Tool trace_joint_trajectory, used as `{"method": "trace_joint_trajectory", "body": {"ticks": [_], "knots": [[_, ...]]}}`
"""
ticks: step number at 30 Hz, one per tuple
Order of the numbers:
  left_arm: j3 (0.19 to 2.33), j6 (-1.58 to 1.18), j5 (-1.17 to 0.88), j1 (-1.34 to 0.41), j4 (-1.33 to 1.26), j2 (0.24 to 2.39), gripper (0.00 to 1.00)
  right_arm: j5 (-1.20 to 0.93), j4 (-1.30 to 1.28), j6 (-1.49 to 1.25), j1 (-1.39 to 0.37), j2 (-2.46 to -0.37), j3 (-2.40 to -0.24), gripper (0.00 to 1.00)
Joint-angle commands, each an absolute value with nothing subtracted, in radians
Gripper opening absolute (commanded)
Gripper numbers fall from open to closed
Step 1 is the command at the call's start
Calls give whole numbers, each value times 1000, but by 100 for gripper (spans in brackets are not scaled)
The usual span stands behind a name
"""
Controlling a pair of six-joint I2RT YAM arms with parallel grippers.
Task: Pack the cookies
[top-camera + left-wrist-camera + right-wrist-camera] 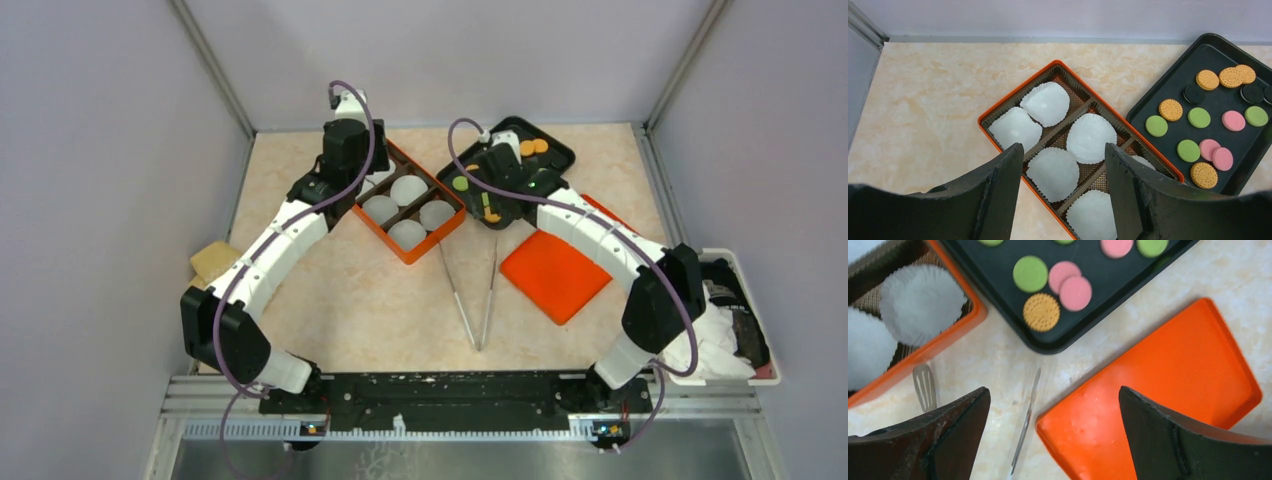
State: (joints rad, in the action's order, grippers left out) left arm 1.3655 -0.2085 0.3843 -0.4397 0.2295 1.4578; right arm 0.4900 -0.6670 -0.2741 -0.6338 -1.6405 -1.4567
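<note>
The cookies [1199,117] are small orange, green, pink and dark discs lying loose on a black tray [1173,75]; some also show in the right wrist view [1041,311] on the tray's near corner [993,270]. An orange box [1018,91] holds several white paper cups [1045,102] in its compartments. My left gripper [1063,150] hovers open above the box's far left side [378,180], with nothing between its fingers. My right gripper [1053,392] is open and empty over the gap between the tray and an orange lid [1168,375], near the tray's front edge [492,212].
Metal tongs [475,290] lie on the table in front of the box, their tips under the right gripper [1030,410]. The orange lid [555,272] lies at the right. A white bin of cloths [730,320] stands at the far right, and a yellow block [213,262] at the left edge.
</note>
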Motion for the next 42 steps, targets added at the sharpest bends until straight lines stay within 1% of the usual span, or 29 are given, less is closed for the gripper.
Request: {"method": "trace_joint_trajectory", "body": {"ticks": [1, 5, 7, 13, 17, 19, 28, 33, 36, 42], "knots": [[1377, -218, 400, -441, 228, 1448, 68, 389, -612, -317, -666, -1551, -1368, 99], [1373, -225, 387, -441, 232, 1447, 68, 198, -525, -370, -669, -1485, -1222, 99], [1372, -227, 379, -442, 235, 1446, 68, 142, -483, -390, -675, -1456, -1151, 99], [1362, -224, 375, -442, 235, 1450, 68, 125, -485, -408, -725, -1439, -1065, 99], [1354, -224, 375, -442, 236, 1466, 69, 136, -467, -452, -801, -1453, -1015, 99], [1361, -222, 372, -442, 244, 1473, 71, 148, -463, -483, -830, -1473, -1005, 99], [1358, -217, 365, -442, 249, 1461, 75, 150, -459, -557, -889, -1497, -956, 99], [1356, -206, 352, -441, 249, 1464, 82, 168, -464, -560, -893, -1478, -941, 99], [1360, -207, 330, -441, 253, 1463, 88, 194, -471, -545, -893, -1472, -951, 99], [1381, -210, 305, -441, 273, 1455, 95, 352, -550, -483, -893, -1470, -1072, 99]]}}
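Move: The tongs lie on the table some 16 cm back and 6 cm to the left of the open right hand, about 16 cm below it. At that same depth, the orange tray is about 8 cm back and 14 cm to the hand's right, and the black cookie tray about 9 cm ahead and 1 cm to its right. From the left hand, the tongs are roughly 21 cm back, 20 cm right and 27 cm below. Wide open, the right hand sweeps back about 15 cm, down 12 and left over the tongs; left fingers open wider. ##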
